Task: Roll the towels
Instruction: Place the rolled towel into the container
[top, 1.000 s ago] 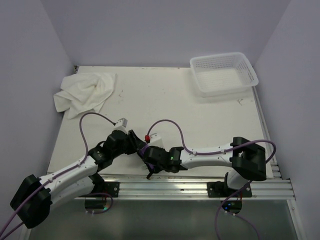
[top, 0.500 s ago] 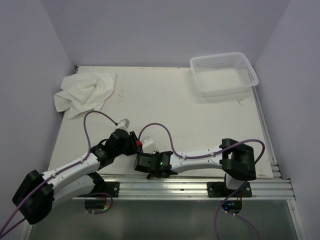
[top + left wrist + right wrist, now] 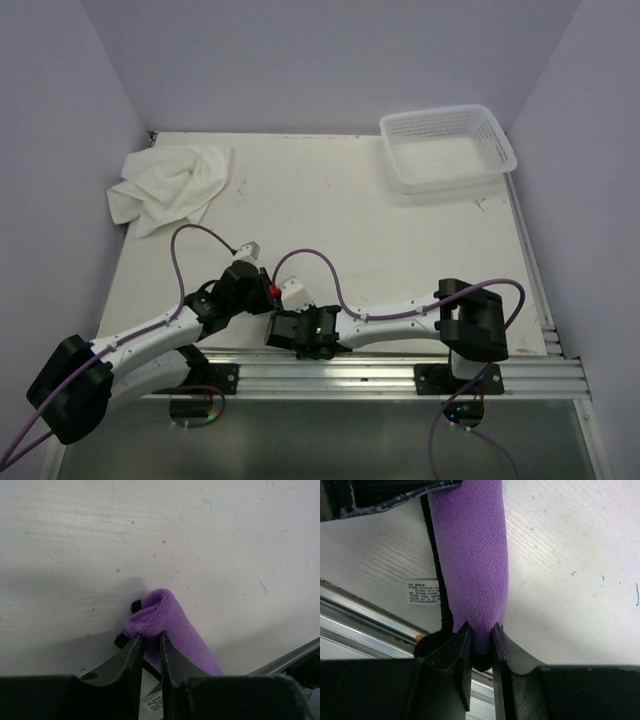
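The purple towel (image 3: 470, 555) lies as a tight roll with dark edging near the table's front edge. My right gripper (image 3: 481, 627) is shut on one end of that roll. My left gripper (image 3: 151, 636) pinches the other end, where the purple towel (image 3: 170, 625) bulges past its narrow jaws. In the top view the left gripper (image 3: 258, 288) and right gripper (image 3: 290, 328) meet at the front centre-left and cover the roll. The white towel (image 3: 165, 185) lies crumpled at the back left, far from both grippers.
A white perforated basket (image 3: 447, 147) stands at the back right corner. An aluminium rail (image 3: 400, 365) runs along the near edge, right beside the roll. The towel's white label (image 3: 424, 591) lies flat on the table. Walls close in the table on three sides.
My left jaws have narrowed onto the purple towel's end. The right gripper has turned a little with its fingertips almost in place; the left arm has barely moved.
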{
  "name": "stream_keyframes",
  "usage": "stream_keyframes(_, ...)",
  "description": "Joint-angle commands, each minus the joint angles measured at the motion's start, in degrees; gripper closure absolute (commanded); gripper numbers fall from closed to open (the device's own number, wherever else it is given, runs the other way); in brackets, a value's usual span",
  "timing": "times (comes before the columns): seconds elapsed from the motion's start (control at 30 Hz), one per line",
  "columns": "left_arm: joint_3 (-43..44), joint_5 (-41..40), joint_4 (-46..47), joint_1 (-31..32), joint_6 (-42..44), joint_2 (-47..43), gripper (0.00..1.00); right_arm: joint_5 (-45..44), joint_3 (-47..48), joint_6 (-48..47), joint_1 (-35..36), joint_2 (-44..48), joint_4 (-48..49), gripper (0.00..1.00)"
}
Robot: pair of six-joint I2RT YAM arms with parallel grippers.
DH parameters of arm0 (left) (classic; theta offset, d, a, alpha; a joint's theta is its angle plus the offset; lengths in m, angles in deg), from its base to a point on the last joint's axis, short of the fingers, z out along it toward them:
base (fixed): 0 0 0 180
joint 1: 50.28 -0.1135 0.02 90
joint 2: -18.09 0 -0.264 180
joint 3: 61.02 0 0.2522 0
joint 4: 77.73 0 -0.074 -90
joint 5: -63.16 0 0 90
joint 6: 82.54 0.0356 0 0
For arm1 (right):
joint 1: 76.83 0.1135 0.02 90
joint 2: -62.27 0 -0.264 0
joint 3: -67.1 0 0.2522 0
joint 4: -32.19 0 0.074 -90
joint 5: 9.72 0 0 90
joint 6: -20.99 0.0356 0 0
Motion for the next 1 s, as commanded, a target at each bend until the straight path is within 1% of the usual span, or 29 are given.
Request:
stream_keyframes(0.0, -1.6, -2.1, 1.3, -0.2, 1.1, 0.7, 0.80, -2.4, 2.4, -0.3, 0.9, -0.9, -2.4, 0.91)
stream_keyframes(0.03, -1.8, -2.2, 1.6, -0.2, 1.1, 0.8, 0.84, -2.7, 2.5, -0.3, 1.1, -1.0, -2.8, 0.91)
stream_keyframes(0.13, -2.5, -2.2, 1.8, -0.2, 0.9, 0.8, 0.90, -2.9, 3.1, -0.3, 1.7, -1.4, -3.3, 0.89)
stream_keyframes(0.17, -2.7, -2.5, 1.8, -0.2, 0.7, 0.6, 0.97, -3.1, 3.1, -0.2, 1.6, -1.5, -3.5, 0.88)
stream_keyframes(0.2, -3.0, -2.6, 1.7, -0.2, 0.2, 0.4, 1.00, -2.9, 3.2, -0.2, 1.7, -1.6, -3.6, 0.87)
stream_keyframes(0.23, -3.1, -2.8, 1.7, -0.2, 0.1, -0.2, 1.00, -2.9, 3.4, -0.2, 1.7, -1.5, -3.6, 0.81)
stream_keyframes(0.37, -4.5, -3.5, 1.8, -0.2, -0.9, -2.0, 1.00, -2.4, 3.2, -0.3, 1.7, -0.5, -3.5, 0.71)
stream_keyframes(0.4, -5.0, -3.6, 2.1, -0.1, -1.3, -2.3, 1.00, -2.1, 3.2, -0.3, 1.7, -0.2, -3.3, 0.67)
stream_keyframes(0.6, -7.8, -4.1, 3.6, -0.2, -3.0, -3.8, 1.00, 0.1, 2.3, -1.2, 1.7, 2.5, -1.3, 0.53)
stream_keyframes(0.63, -8.1, -4.0, 4.2, -0.1, -3.2, -4.3, 1.00, 0.5, 2.0, -1.4, 1.7, 3.1, -0.9, 0.48)
stream_keyframes(0.7, -8.9, -4.0, 4.7, -0.2, -3.6, -4.6, 1.00, 1.9, 1.0, -1.6, 1.7, 4.7, 0.7, 0.42)
stream_keyframes(0.83, -9.7, -4.0, 5.1, -0.2, -3.9, -5.5, 1.00, 3.5, -0.5, -1.9, 1.7, 7.1, 3.5, 0.34)
stream_keyframes(0.97, -10.2, -4.1, 5.1, -0.2, -4.0, -5.7, 1.00, 6.5, -1.9, -2.3, 0.2, 8.5, 6.3, 0.31)
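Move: The purple rolled towel lies slantwise between my hands. Its middle is about 5 cm ahead of my right hand and 3 cm to its left, a touch below the fingers that grip its near end. From my left hand, at the towel's far end, the middle sits some 4 cm back and 4 cm right. The metal rail is about 4 cm behind my right hand; the container is roughly 47 cm ahead of that hand and 38 cm to its right. My left hand shuts its partly open fingers on the far end of the purple roll, sinks about 1 cm, then stays low with the fingers shut, edging slightly left. Once they are shut, my right fingers open wide and let go of the near end; that hand then lifts some 3 cm clear, drawing back and to the left a little. ##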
